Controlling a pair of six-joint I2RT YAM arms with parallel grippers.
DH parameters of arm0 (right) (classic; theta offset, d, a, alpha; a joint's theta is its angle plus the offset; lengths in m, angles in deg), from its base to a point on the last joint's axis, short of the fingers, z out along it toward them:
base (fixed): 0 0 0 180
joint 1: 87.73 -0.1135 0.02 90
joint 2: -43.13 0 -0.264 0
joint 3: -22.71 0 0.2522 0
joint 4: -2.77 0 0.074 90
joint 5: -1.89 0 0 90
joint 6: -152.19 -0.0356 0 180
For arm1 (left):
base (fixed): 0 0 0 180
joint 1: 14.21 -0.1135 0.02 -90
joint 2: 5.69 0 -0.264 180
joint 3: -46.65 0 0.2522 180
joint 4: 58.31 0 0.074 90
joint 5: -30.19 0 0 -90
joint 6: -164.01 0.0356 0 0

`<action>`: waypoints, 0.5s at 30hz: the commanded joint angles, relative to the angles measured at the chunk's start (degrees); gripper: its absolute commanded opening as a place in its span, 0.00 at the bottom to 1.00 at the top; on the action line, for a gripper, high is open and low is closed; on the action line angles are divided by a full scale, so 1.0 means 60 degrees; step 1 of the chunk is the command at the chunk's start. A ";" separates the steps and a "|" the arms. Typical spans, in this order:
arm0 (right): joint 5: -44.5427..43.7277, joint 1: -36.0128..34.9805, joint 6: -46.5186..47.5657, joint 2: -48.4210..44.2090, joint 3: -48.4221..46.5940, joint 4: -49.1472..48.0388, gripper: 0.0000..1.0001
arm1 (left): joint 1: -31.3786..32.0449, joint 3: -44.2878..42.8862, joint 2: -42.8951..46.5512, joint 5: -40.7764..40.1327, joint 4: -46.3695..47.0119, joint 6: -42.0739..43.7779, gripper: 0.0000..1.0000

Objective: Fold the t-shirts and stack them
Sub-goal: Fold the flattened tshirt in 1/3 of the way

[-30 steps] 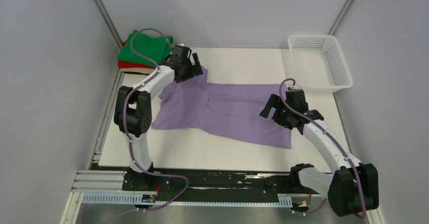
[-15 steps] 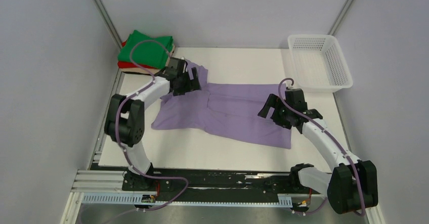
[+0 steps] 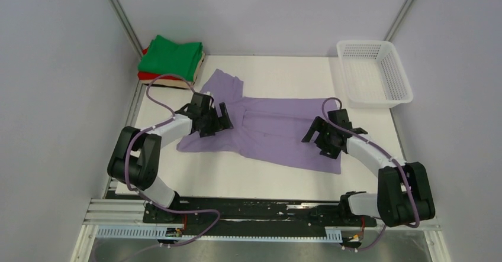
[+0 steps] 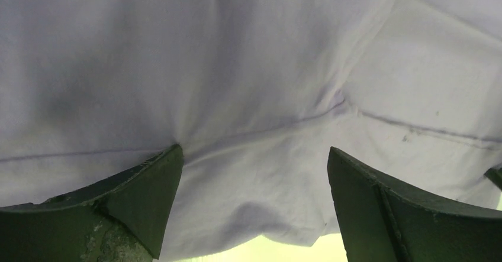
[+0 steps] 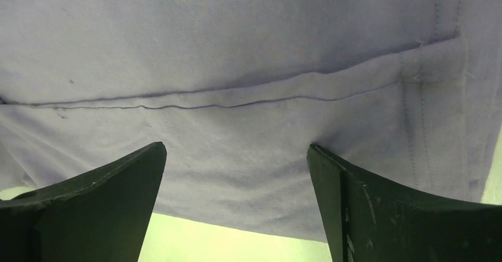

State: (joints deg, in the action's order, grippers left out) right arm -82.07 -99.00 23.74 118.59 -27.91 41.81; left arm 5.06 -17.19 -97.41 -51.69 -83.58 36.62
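A large lavender t-shirt point(image 3: 272, 129) lies spread flat across the white table point(image 3: 284, 73), one sleeve pointing toward the far left. My left gripper point(image 3: 220, 119) stands open over its left part; in the left wrist view its fingertips point(image 4: 169, 158) press down on the cloth point(image 4: 237, 67) near a hem. My right gripper point(image 3: 315, 142) stands open low over the shirt's right part, near the front hem point(image 5: 237, 214). Neither holds anything. Folded t-shirts are stacked at the far left corner: green point(image 3: 173, 58) on top, red point(image 3: 155, 75) below, a beige edge point(image 3: 202, 61) showing.
A white mesh basket point(image 3: 374, 73) stands at the far right corner. Bare table runs along the back between the stack and the basket, and along the front edge point(image 3: 248, 182). Grey walls close in on the left and right.
My left arm has drawn back from the sleeve by the folded stack and come down over the shirt's left part. My right arm has sunk and shifted slightly nearer. Both grippers stay open.
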 commanded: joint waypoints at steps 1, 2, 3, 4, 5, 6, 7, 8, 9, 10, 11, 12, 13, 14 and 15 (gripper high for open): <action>-0.0354 0.0193 -0.0823 -0.0524 0.0899 0.0451 1.00 | 0.0095 0.0721 0.0598 0.0246 -0.1250 -0.0071 1.00; -0.0450 0.0266 -0.0931 -0.0760 0.1040 0.0691 1.00 | 0.0234 0.0933 0.0765 0.0174 -0.1705 -0.0099 1.00; -0.0500 0.0382 -0.0999 -0.1020 0.1157 0.0943 1.00 | 0.0320 0.1066 0.1187 0.0127 -0.1922 -0.0185 1.00; -0.0532 0.0495 -0.1039 -0.1248 0.1243 0.1200 1.00 | 0.0495 0.1323 0.1556 0.0119 -0.2345 -0.0251 1.00; -0.0523 0.0588 -0.1057 -0.1498 0.1320 0.1483 1.00 | 0.0590 0.1474 0.1930 0.0121 -0.2528 -0.0381 1.00; -0.0434 0.0673 -0.1048 -0.1716 0.1358 0.1760 1.00 | 0.0753 0.1762 0.2178 0.0131 -0.2863 -0.0473 1.00; -0.0381 0.0698 -0.1080 -0.1918 0.1387 0.2204 1.00 | 0.0814 0.1920 0.2660 0.0160 -0.3021 -0.0697 1.00; -0.0240 0.0705 -0.1247 -0.2126 0.1446 0.2370 1.00 | 0.0919 0.2229 0.2895 0.0202 -0.3287 -0.0807 1.00; 0.0088 0.0724 -0.1371 -0.2313 0.1523 0.2361 1.00 | 0.0963 0.2475 0.3338 0.0281 -0.3416 -0.1058 1.00; 0.0221 0.0732 -0.1594 -0.2470 0.1541 0.2463 1.00 | 0.1051 0.2606 0.3556 0.0313 -0.3627 -0.1315 1.00; 0.0122 0.0744 -0.1772 -0.2605 0.1492 0.2664 1.00 | 0.1103 0.2818 0.3972 0.0393 -0.3711 -0.1431 1.00; -0.0077 0.0762 -0.1903 -0.2729 0.1431 0.2850 1.00 | 0.1204 0.2924 0.4173 0.0428 -0.3789 -0.1668 1.00; -0.0217 0.0751 -0.1981 -0.2791 0.1404 0.2910 1.00 | 0.1245 0.3117 0.4562 0.0473 -0.3799 -0.1762 1.00; -0.0323 0.0770 -0.2044 -0.2836 0.1409 0.2927 1.00 | 0.1287 0.3184 0.4717 0.0483 -0.3774 -0.1908 1.00; -0.0442 0.0769 -0.2133 -0.2848 0.1399 0.2977 1.00 | 0.1301 0.3244 0.4994 0.0435 -0.3764 -0.1962 1.00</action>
State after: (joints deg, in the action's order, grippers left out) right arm -82.13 -94.67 14.93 102.85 -19.91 54.10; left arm 12.12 0.42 -72.71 -49.51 -102.07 29.61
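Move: Both open hands already rest an outer fingertip on the purple t-shirt. The near table edge, where it is being taken, lies about 26 cm behind the left hand and 20 cm behind the right, some 2 cm lower. The shirt's middle is roughly 18 cm right of the left hand and level with it, its sleeve 16 cm straight ahead, its near edge 10 cm back. The right hand has that near edge 9 cm behind it and the shirt's hem 8 cm to its right, 4 cm ahead. Pressing on the cloth with their outer fingertips, grippers wide open, both hands drag the t-shirt back across the table towards its near edge. The left goes about 15 cm, speeding up after a slow start and tipping some 15 degrees nearer vertical; the right only about 6 cm, drifting a little right and turning clockwise about 10 degrees. ##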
